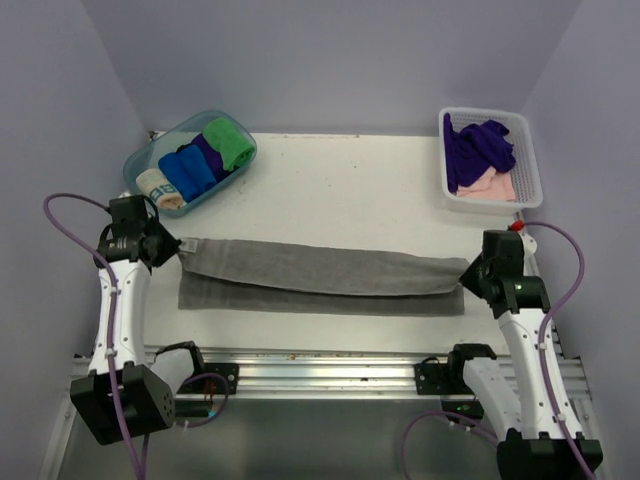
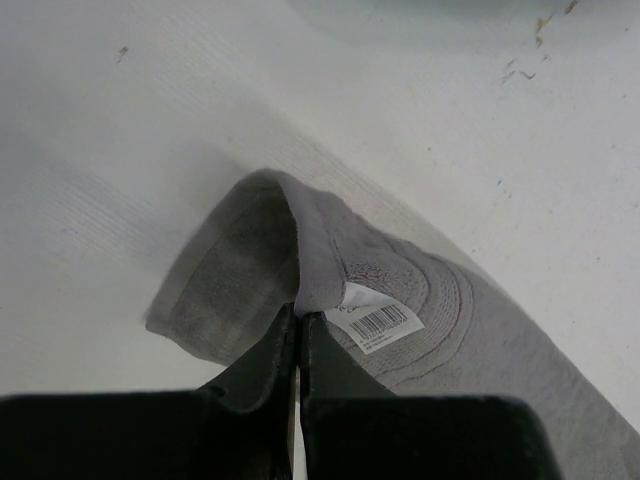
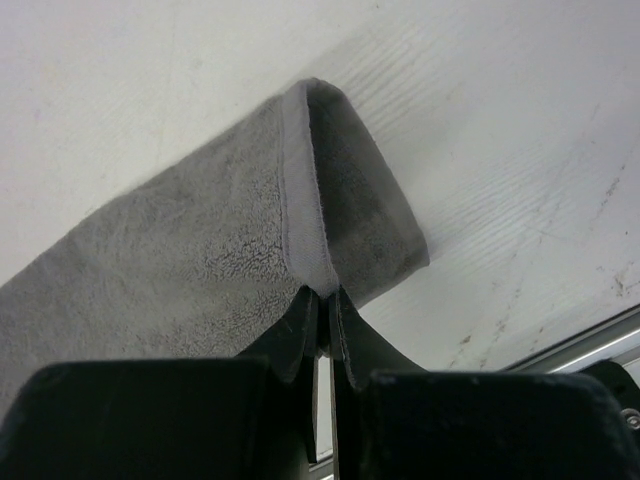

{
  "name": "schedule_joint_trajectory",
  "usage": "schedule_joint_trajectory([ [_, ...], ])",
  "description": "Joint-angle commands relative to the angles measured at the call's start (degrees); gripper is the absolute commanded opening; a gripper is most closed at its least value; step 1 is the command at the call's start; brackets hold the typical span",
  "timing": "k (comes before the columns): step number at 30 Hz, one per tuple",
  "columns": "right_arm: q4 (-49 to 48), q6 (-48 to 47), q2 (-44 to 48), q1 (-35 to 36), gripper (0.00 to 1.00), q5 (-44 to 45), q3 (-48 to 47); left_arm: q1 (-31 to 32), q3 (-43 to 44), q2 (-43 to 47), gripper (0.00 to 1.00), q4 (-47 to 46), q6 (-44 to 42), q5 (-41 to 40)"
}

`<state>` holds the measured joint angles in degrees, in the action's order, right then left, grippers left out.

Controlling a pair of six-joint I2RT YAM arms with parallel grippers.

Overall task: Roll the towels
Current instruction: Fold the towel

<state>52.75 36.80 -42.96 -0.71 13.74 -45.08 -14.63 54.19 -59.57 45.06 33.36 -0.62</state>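
The grey towel [image 1: 320, 277] lies stretched across the table, folded lengthwise, its upper layer lifted at both ends. My left gripper [image 1: 172, 247] is shut on its left end hem [image 2: 318, 275], beside a white barcode label [image 2: 380, 320]. My right gripper [image 1: 467, 272] is shut on its right end hem [image 3: 305, 230]. The dark purple towel [image 1: 478, 148] and the pale pink towel [image 1: 490, 185] lie crumpled in the white basket [image 1: 527, 150] at the back right.
A clear blue tub [image 1: 150, 153] at the back left holds rolled cloths: blue, purple, green and a pale one. A metal rail [image 1: 320, 370] runs along the near table edge between the arm bases.
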Motion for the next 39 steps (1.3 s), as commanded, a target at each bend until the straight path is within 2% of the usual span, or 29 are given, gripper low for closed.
schedule_joint_trajectory([
  [1,2.0,3.2,0.3,-0.2,0.0,-0.7,1.4,-0.8,-3.0,0.8,0.0,1.3,0.4,-1.0],
  [10,2.4,5.6,-0.5,-0.2,0.0,0.1,3.4,-0.9,-8.6,-1.3,0.0,-1.1,1.9,0.1],
  [19,4.5,6.3,0.9,-0.2,0.0,4.4,-0.8,-0.9,-4.2,-0.6,0.0,1.6,2.1,-1.7],
  [25,5.5,7.5,1.6,-0.2,0.0,3.9,0.2,-1.0,-3.7,0.7,0.0,4.1,2.7,-1.0],
  [34,6.0,9.3,2.3,-0.2,0.0,3.0,2.5,-0.9,-7.4,1.9,0.0,5.2,2.8,-1.4],
  [39,7.0,9.9,1.7,-0.1,0.0,5.5,2.2,-1.0,-8.6,1.9,0.0,4.9,3.0,-2.3],
])
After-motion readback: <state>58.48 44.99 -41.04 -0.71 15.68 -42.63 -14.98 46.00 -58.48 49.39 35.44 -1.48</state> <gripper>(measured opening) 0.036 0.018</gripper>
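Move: Each hand already holds a far corner of the gray towel. From the left hand, the bottom layer's near left corner lies about 10 cm back, 4 cm left and 12 cm below; the clear bin is 25 cm ahead, about straight out, and the metal rail 20 cm straight back. From the right hand, the near right corner is about 6 cm back, 2 cm right and 10 cm below; the white basket is 32 cm ahead and 8 cm right. Both hands keep their pinch on the towel and lower its raised edge back towards the near edge of the bottom layer, the left one sinking about 6 cm while drawing back, lifting briefly by a couple of centimetres, then easing farther back and down to end some 4.5 cm nearer the base. The right hand makes a smaller version, down and back some 2.5 cm with a slight rise midway and a small clockwise turn, while the left fingers tip about 10 degrees steeper. ##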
